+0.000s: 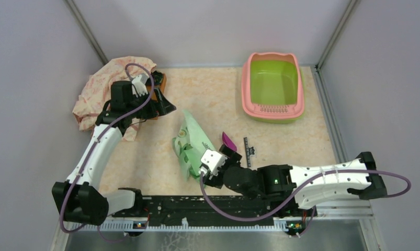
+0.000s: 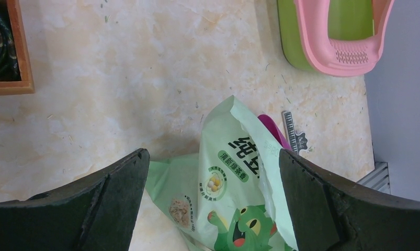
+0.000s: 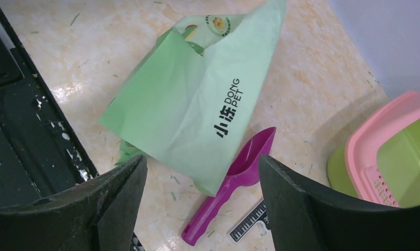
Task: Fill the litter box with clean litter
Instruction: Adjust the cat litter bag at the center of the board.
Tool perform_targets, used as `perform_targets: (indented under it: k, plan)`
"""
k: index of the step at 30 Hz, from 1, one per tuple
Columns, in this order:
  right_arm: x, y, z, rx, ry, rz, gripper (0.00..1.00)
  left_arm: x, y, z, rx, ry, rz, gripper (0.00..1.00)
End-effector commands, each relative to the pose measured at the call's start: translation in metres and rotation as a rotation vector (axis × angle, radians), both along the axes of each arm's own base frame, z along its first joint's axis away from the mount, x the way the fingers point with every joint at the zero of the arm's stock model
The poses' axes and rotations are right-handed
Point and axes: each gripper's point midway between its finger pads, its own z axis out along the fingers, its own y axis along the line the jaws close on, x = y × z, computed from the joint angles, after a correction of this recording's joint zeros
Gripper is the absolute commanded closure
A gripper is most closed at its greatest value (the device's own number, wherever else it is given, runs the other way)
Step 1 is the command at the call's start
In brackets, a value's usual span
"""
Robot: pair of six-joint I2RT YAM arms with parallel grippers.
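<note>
The litter box (image 1: 273, 86), with a pink rim and a bare lime-green basin, stands at the back right; it also shows in the wrist views (image 2: 349, 52) (image 3: 375, 146). The clean litter is in its bag. The light green printed bag (image 1: 192, 146) lies mid-table, with a purple scoop (image 1: 228, 139) beside it. My right gripper (image 1: 222, 163) hovers open just above them; its view frames the bag (image 3: 197, 99) and the scoop (image 3: 234, 183) between its jaws (image 3: 202, 159). My left gripper (image 1: 166, 106) is open at the back left, looking toward the bag (image 2: 234, 188) with nothing held (image 2: 213, 157).
A floral cloth (image 1: 111, 83) and a small wooden tray (image 1: 158, 91) lie under the left arm. A black comb-like strip (image 1: 248, 151) lies right of the scoop. Grey walls close in both sides and the back. The arms' black rail (image 1: 218, 206) runs along the near edge.
</note>
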Motion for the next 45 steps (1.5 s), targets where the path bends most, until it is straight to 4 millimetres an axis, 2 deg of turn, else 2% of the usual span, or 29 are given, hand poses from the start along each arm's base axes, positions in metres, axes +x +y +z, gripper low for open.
perform_targets:
  k: [1,5,10,15,18,25,28,33,34,35,36,39,45]
  plan:
    - [-0.015,0.011,-0.008,-0.027,0.043,0.063,0.23,-0.003,-0.003,0.016,-0.005,-0.045,-0.021,0.01]
    - [-0.024,0.018,-0.012,-0.057,0.028,0.088,0.23,-0.004,-0.002,0.017,-0.001,-0.044,-0.02,0.01]
    - [-0.025,0.02,-0.013,-0.086,-0.015,0.086,0.23,-0.005,-0.001,0.017,0.001,-0.044,-0.018,0.01]
    - [-0.006,0.016,-0.024,-0.167,-0.119,-0.02,0.22,-0.006,-0.003,0.018,-0.006,-0.044,-0.025,0.01]
    - [0.006,0.02,-0.024,-0.137,-0.12,-0.054,0.22,-0.005,-0.003,0.019,-0.006,-0.045,-0.026,0.01]
    - [0.046,0.012,-0.002,-0.013,-0.124,-0.156,0.26,-0.007,-0.003,0.023,-0.004,-0.047,-0.032,0.01]
    - [0.058,0.009,-0.001,-0.021,-0.114,-0.181,0.35,-0.008,-0.004,0.025,-0.007,-0.052,-0.035,0.01]
    - [0.064,0.008,0.003,-0.001,-0.086,-0.195,0.65,-0.01,-0.004,0.027,-0.012,-0.052,-0.039,0.01]
    - [0.064,0.007,0.004,0.008,-0.079,-0.195,0.76,-0.011,-0.005,0.028,-0.013,-0.054,-0.042,0.01]
    - [0.066,0.005,0.007,0.023,-0.075,-0.206,0.93,-0.012,-0.005,0.029,-0.017,-0.053,-0.046,0.01]
    - [0.068,0.003,0.011,0.045,-0.07,-0.219,1.0,-0.015,-0.007,0.03,-0.024,-0.051,-0.054,0.01]
    - [0.077,-0.006,0.026,0.124,-0.035,-0.255,1.0,-0.028,-0.013,0.034,-0.059,-0.043,-0.088,0.01]
    - [0.086,-0.009,0.059,0.3,0.064,-0.229,1.0,-0.054,-0.018,0.04,-0.105,-0.059,-0.107,0.01]
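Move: The litter bag's loose right edge hangs about 6 cm ahead of the right hand, 2 cm left and 7 cm below; the bag's middle is 7 cm ahead, 9 cm left and 15 cm down. The purple scoop lies 3 cm ahead, 6 cm right, and the clip 5 cm ahead, 13 cm right, both some 22 cm below. From the left hand, the edge is about 16 cm back and 18 cm right, 7 cm lower. Right hand dips back, sweeps about 10 cm forward and pinches the bag's edge; left hand rises back 5 cm. ##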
